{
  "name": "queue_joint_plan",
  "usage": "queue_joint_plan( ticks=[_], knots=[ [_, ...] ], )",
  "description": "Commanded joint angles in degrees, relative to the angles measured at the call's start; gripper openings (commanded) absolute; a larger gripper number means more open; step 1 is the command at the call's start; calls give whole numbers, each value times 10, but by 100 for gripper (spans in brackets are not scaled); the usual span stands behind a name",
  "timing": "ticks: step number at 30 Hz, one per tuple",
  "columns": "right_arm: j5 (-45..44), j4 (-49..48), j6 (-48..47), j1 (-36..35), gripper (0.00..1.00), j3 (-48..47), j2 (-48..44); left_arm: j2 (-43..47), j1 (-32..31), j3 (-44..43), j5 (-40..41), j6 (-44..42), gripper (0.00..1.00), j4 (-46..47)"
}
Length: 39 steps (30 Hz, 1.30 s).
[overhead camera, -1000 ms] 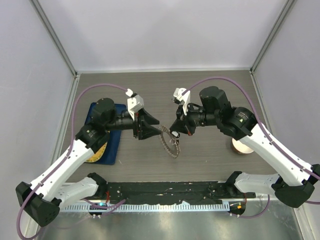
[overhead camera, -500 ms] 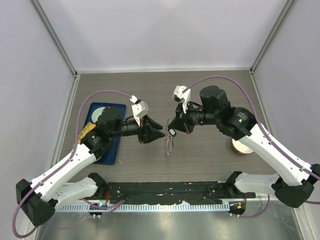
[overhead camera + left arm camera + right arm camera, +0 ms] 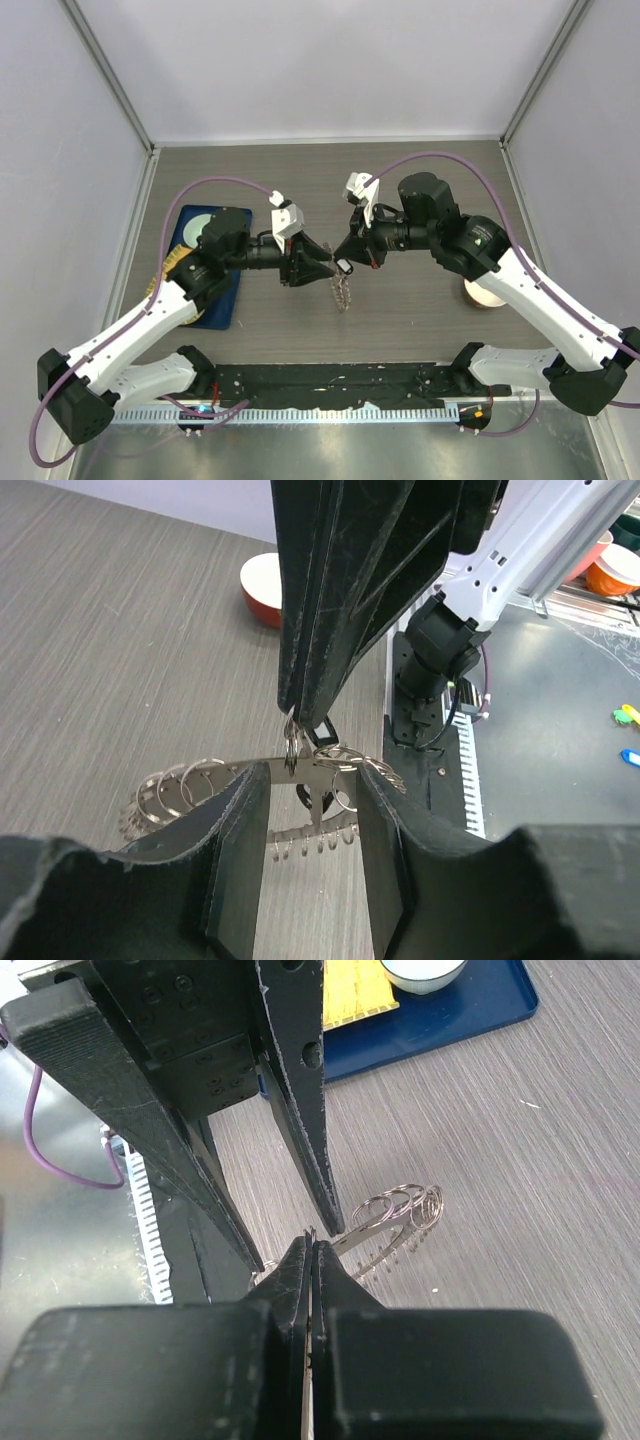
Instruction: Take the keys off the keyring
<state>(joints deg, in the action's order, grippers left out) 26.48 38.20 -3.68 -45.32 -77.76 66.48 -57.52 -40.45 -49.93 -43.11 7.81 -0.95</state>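
Note:
The keyring (image 3: 342, 290) hangs edge-on between my two grippers, above the table. It is a grey metal band fringed with small loops (image 3: 190, 785), and it also shows in the right wrist view (image 3: 400, 1210). My right gripper (image 3: 345, 262) is shut, its tips (image 3: 312, 1242) pinching a small silver loop at the ring's top edge. A key with a black head (image 3: 325, 728) hangs right beside those tips. My left gripper (image 3: 322, 268) meets the ring from the left. Its jaws (image 3: 310, 772) stand partly closed, and the band runs past their tips, not held between the pads.
A blue tray (image 3: 218, 295) with a pale dish (image 3: 203, 222) and a yellow piece (image 3: 180, 272) lies at the left under my left arm. A red-and-white bowl (image 3: 482, 292) stands at the right. A black strip (image 3: 330, 380) runs along the near edge.
My left gripper moved right up to the keyring and narrowed its jaws a little. The ring turned from slanted and wide to edge-on. The right arm barely moved.

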Motion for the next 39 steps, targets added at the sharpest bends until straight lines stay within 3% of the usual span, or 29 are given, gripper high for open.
queue_joint_plan(
  ticks=[1, 7, 15, 28, 39],
  knots=[
    [17, -50, 8, -1, 1, -2, -15, -9, -2, -37, -23, -16, 43, 27],
    [20, -61, 17, -1, 1, 3, -15, -24, -2, -43, -37, -12, 37, 27],
    [12, -65, 18, -1, 1, 10, -20, -8, -2, -33, -37, -24, 0, 17],
    [-51, -72, 38, -1, 1, 45, -36, 39, -2, -7, 41, -8, 0, 23],
    [-90, -164, 152, 5, 1, 140, -62, 78, -2, 29, 70, -2, 0, 84]
  ],
)
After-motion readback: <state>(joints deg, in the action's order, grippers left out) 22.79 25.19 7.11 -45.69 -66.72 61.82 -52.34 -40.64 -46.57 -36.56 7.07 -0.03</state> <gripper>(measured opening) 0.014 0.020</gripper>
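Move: The small wire link of the keyring, pinched at the right fingertips, stands about 1 cm to the right of the left hand's open fingers, level with them front to back and in height. A black-edged clip sits roughly 2 cm to the left hand's right and 1 cm back. The keyring band hangs some 5 cm below it, about 2 cm back and 1 cm right. From the right hand, the link is 1 cm to the left, otherwise level. The wire link stays pinched in the shut right fingers while the left hand eases barely half a centimetre right and shuts its fingers on the link's lower end. The left hand then draws back left about 2 cm, turning slightly counter-clockwise; the right hand keeps its hold and late on sinks about 1.5 cm, swinging clockwise and tipping its fingertips up, some 10 degrees in all. ##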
